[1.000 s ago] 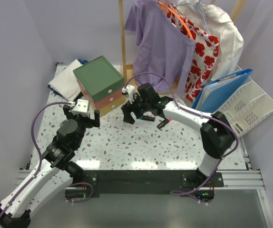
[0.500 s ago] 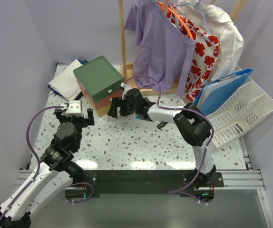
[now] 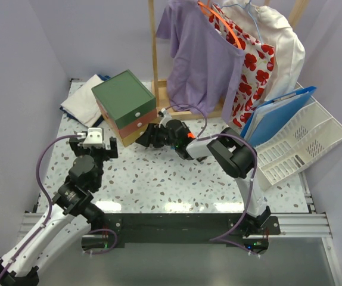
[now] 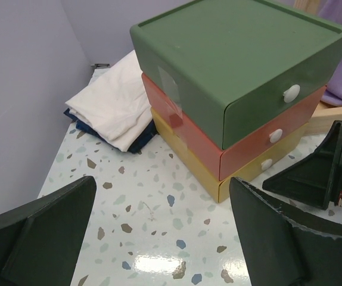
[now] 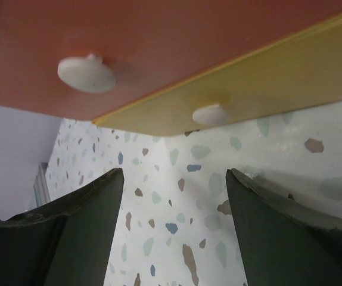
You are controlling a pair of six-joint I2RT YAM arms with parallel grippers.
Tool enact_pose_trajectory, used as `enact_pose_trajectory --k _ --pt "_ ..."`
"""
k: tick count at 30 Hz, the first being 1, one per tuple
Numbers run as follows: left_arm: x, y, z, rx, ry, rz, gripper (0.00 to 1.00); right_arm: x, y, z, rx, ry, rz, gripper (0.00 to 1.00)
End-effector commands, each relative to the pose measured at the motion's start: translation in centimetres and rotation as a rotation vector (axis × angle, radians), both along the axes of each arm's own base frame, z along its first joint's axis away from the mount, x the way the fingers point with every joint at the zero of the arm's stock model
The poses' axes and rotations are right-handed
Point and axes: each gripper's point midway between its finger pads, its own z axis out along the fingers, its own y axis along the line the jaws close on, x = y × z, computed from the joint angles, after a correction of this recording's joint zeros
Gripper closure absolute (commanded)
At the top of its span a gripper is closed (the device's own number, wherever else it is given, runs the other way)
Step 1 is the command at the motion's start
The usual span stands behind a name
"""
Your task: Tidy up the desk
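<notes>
The desk [image 3: 177,179] is a white speckled tabletop. A stack of three drawers [image 3: 123,98], green over red over yellow, stands at its back left. My right gripper [image 3: 144,137] is open and empty, low over the desk right at the stack's front. In the right wrist view its fingertips [image 5: 176,173] sit just below the yellow drawer's white knob [image 5: 209,113] and the red drawer's knob [image 5: 86,74]. My left gripper [image 3: 95,145] is open and empty. It hovers over the desk [image 4: 153,238] near the stack [image 4: 236,71], fingers wide apart [image 4: 162,182].
Folded white cloth [image 4: 114,104] on dark cloth lies left of the stack by the wall. A wooden rack with a purple shirt [image 3: 198,56] and other clothes stands at the back. A white file tray [image 3: 305,140] with blue folders [image 3: 281,113] stands at the right.
My right gripper has reached left along the desk until it is right at the drawer fronts. My left gripper has shifted a little left.
</notes>
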Motion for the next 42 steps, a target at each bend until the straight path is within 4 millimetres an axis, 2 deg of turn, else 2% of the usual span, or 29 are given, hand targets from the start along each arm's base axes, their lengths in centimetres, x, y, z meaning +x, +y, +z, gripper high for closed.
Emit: enact_pose_trajectory --k 1,4,11,12,18,28,33,37,42 --pt "0.4 0.1 0.9 -0.015 -0.042 0.011 0.0 2.8 0.4 1.7 0.123 -0.042 -0.063 0.32" --pt "0.3 0.1 1.0 -0.022 -0.048 0.011 0.0 3.5 0.3 0.8 0.131 -0.018 -0.082 0.35" --pt "0.5 0.0 0.9 -0.02 -0.048 0.008 0.0 5.3 0.5 1.4 0.205 0.0 -0.118 0.42" --pt "0.5 -0.1 0.8 -0.019 -0.045 0.007 0.0 5.6 0.6 1.6 0.215 -0.001 -0.117 0.46" --pt "0.5 0.0 0.8 -0.018 -0.044 0.008 0.0 5.9 0.8 0.2 0.217 0.036 -0.125 0.49" --pt "0.6 -0.1 0.8 -0.015 -0.042 0.008 0.0 6.7 0.5 1.2 0.303 0.065 -0.148 0.66" --pt "0.5 -0.1 0.7 -0.015 -0.043 0.005 0.0 6.4 0.5 1.5 0.338 0.076 -0.131 0.82" --pt "0.5 -0.1 0.8 -0.016 -0.045 0.004 0.0 5.8 0.1 1.7 0.337 0.065 -0.12 0.83" --pt "0.5 -0.3 1.1 -0.021 -0.056 -0.012 0.0 4.5 -1.7 2.6 0.302 0.041 -0.115 0.83"
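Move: The white knob of the yellow bottom drawer lies about 4 cm ahead of the right hand, 1 cm to its left and 1 cm below it. The red drawer's knob sits straight above that knob, some 5 cm higher than the hand. The blue-capped marker lies about 15 cm right and 2 cm back, the orange-capped marker 18 cm right and 4 cm ahead. From the left hand the yellow knob is roughly 15 cm ahead, 14 cm right and 19 cm below. The yellow drawer's knob is closed on by the right hand, which slides forward about 4 cm along the drawer front, dipping slightly, while its wrist rolls some 15 degrees with its left side rising. The fingers narrow and pinch the knob between their tips, then begin to draw it back and to the right, barely half a centimetre. ##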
